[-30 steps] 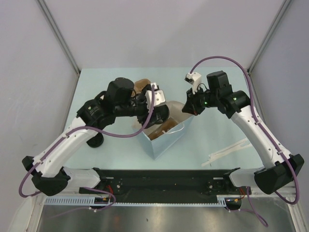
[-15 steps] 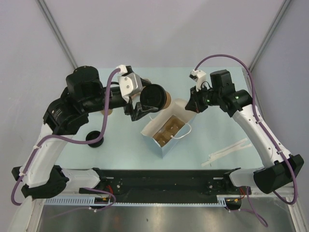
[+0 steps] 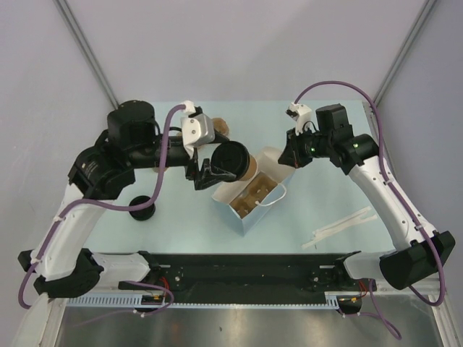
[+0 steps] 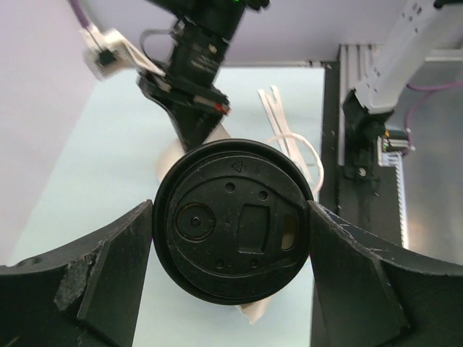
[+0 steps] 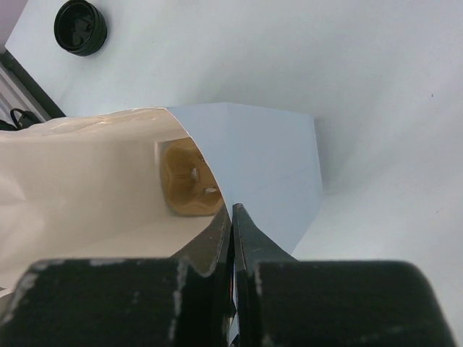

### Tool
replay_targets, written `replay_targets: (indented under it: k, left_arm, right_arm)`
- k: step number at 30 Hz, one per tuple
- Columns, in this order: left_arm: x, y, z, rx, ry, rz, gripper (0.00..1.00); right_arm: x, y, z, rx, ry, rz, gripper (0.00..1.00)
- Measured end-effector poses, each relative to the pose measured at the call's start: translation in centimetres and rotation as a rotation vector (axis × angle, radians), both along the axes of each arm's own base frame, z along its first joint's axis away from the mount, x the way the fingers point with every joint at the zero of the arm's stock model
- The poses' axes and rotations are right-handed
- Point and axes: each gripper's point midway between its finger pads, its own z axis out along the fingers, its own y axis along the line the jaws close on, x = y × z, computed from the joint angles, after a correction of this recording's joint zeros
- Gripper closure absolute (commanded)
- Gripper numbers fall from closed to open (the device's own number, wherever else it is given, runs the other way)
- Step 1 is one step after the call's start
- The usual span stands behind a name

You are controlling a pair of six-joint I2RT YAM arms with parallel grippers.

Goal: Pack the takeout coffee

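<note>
The takeout coffee (image 3: 233,160), a brown paper cup with a black lid (image 4: 233,220), hangs tilted just left of the blue paper bag's (image 3: 255,211) open mouth. My left gripper (image 3: 221,165) is shut on it, and in the left wrist view one finger (image 4: 108,278) presses each side of the lid. My right gripper (image 3: 287,160) is shut on the bag's far rim. In the right wrist view its fingertips (image 5: 232,210) pinch the edge between the cream inside and the blue outer wall (image 5: 268,155).
A brown cardboard cup holder (image 5: 189,181) sits at the bottom of the bag. A loose black lid (image 3: 142,208) lies on the table to the left. Another brown cardboard cup (image 3: 223,129) holder lies behind the left wrist. White sticks (image 3: 340,228) lie at the right front.
My left arm has drawn back from over the bag and turned its wrist. The lidded cup now hangs higher, beside the bag's mouth. The right gripper has stayed put.
</note>
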Motion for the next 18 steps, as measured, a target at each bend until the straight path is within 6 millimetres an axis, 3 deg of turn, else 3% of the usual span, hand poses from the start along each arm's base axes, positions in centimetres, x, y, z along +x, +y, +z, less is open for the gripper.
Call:
replay_targets:
  k: [2, 9, 18]
  left_arm:
    - [0.0, -0.4, -1.2, 0.017, 0.034, -0.014, 1.00]
    - [1.5, -1.6, -8.5, 0.152, 0.183, 0.011, 1.00]
    - [3.6, -1.8, -12.7, 0.245, 0.213, 0.078, 1.00]
  right_arm:
    - [0.0, 0.0, 0.0, 0.000, 0.001, -0.002, 0.96]
    - [0.0, 0.3, 0.0, 0.005, 0.001, 0.003, 0.96]
    - [-1.3, 0.6, -1.0, -0.012, 0.049, 0.029, 0.92]
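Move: Right of the left hand by about 5 cm, 7 cm ahead and roughly 20 cm below is the mouth of the paper bag; the hand already grips the coffee cup by its black lid. The pulp tray inside the bag is some 6 cm right, 4 cm ahead and 38 cm down. An empty tray stands about 28 cm ahead and 7 cm left, at table level. From the right hand, shut on the rim, the mouth's centre is about 10 cm left and 4 cm back. Lowering the tilted cup base-first into the bag's mouth, the left hand sinks about 13 cm, easing forward some 4 cm as well, mostly in the later part, while tipping its fingers and the cup's base some 15 degrees further down. Its grip on the lid holds. The right hand keeps pinching the rim and near the end draws it back and down a centimetre or so. ##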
